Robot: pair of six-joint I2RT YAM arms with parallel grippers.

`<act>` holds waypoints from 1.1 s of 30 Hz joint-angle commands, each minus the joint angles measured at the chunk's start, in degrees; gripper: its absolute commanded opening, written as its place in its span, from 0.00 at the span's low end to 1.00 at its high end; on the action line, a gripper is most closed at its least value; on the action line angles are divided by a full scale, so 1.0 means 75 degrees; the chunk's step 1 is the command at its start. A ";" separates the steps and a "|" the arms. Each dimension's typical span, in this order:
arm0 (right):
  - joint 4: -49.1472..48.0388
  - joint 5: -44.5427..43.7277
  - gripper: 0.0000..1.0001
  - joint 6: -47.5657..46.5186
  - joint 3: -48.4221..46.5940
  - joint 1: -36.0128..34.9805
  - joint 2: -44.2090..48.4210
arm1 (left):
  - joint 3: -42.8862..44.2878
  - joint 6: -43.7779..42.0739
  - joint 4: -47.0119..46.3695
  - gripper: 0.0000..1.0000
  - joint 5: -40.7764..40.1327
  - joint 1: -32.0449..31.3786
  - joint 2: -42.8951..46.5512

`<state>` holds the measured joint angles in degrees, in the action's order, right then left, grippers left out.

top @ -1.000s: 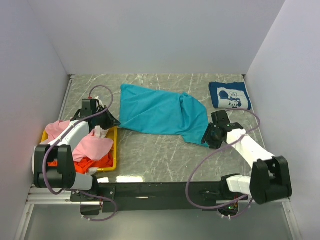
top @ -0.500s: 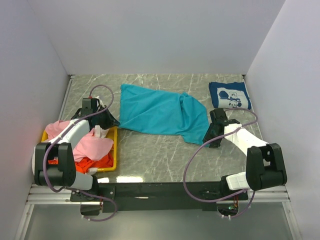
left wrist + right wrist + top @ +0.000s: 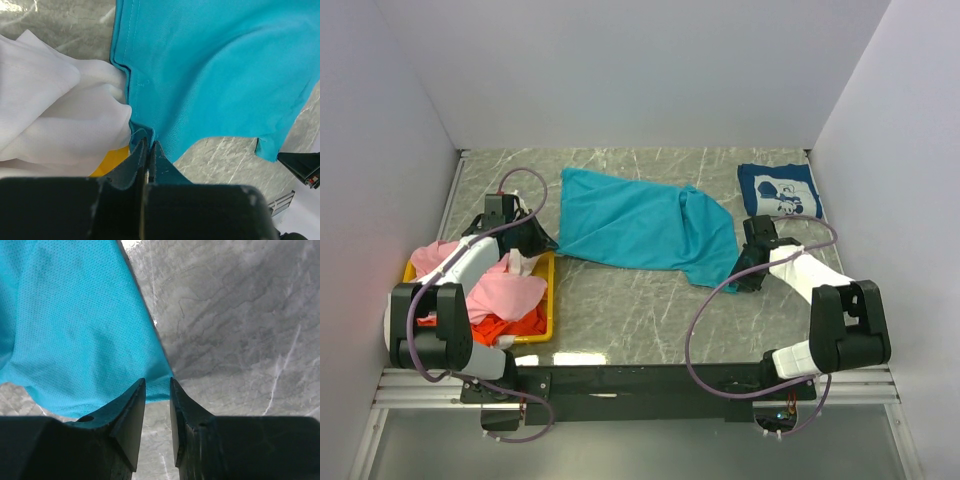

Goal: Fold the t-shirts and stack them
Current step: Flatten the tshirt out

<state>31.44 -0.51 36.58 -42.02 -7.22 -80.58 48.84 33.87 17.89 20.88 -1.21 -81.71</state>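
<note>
A teal t-shirt (image 3: 640,225) lies spread across the middle of the table. My left gripper (image 3: 545,243) sits at its near-left corner. In the left wrist view the left gripper (image 3: 146,142) is shut on the teal hem (image 3: 210,75). My right gripper (image 3: 737,279) is at the shirt's near-right corner. The right wrist view shows the right gripper (image 3: 157,385) open, a narrow gap between the jaws, with the teal corner (image 3: 80,330) lying at the tips. A folded navy t-shirt (image 3: 779,190) with white print rests at the back right.
A yellow tray (image 3: 550,300) at the left holds a heap of pink (image 3: 505,295), orange (image 3: 517,325) and white (image 3: 520,265) t-shirts. White cloth (image 3: 55,120) bulges beside my left jaws. White walls enclose the table on three sides.
My right gripper has swung in onto the teal shirt's near-right corner and its jaws have narrowed. The left gripper and the shirt's left side have stayed put.
</note>
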 commanded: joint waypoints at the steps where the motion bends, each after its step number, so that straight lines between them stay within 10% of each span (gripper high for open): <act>1: -0.0208 0.0033 0.33 0.0021 0.0013 0.0037 -0.0120 | 0.0332 -0.0168 0.0029 0.00 -0.0148 0.0021 0.0055; 18: -0.0172 -0.0061 0.33 0.0010 0.0388 0.0037 -0.0131 | 0.0203 -0.0191 0.0169 0.00 -0.0300 0.0021 0.0313; 25: -0.0348 0.0244 0.12 -0.0049 0.0505 0.0037 -0.0272 | 0.0261 -0.0074 0.0333 0.01 -0.0558 0.0021 0.0488; 33: -0.0290 0.0244 0.00 -0.0072 0.0587 0.0037 -0.0108 | 0.0156 0.0371 0.0708 0.45 -0.1190 0.0021 0.1086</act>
<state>29.08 1.39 36.36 -39.79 -7.11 -81.14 49.23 35.14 22.33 14.72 -1.19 -76.88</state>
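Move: At the left hand, the t-shirt's near left corner is already held between the shut fingertips, a few centimetres above the table. The white cloth lies about 6 cm to its left and 3 back, the yellow box's middle some 15 cm left and 11 back. For the right hand, the shirt's near right corner lies just under the half-open fingers, about 1 cm down; the bunched fold is roughly 9 cm left and 15 ahead, the folded stack 9 cm right and 20 ahead. Sinking about 1 cm and easing slightly back onto the t-shirt's near right corner, the right hand then shuts its fingers on the cloth there. The left, nearly still at first, opens late to let go of its corner, drawing off leftward and up by some 2 cm in all, away from the shirt. ##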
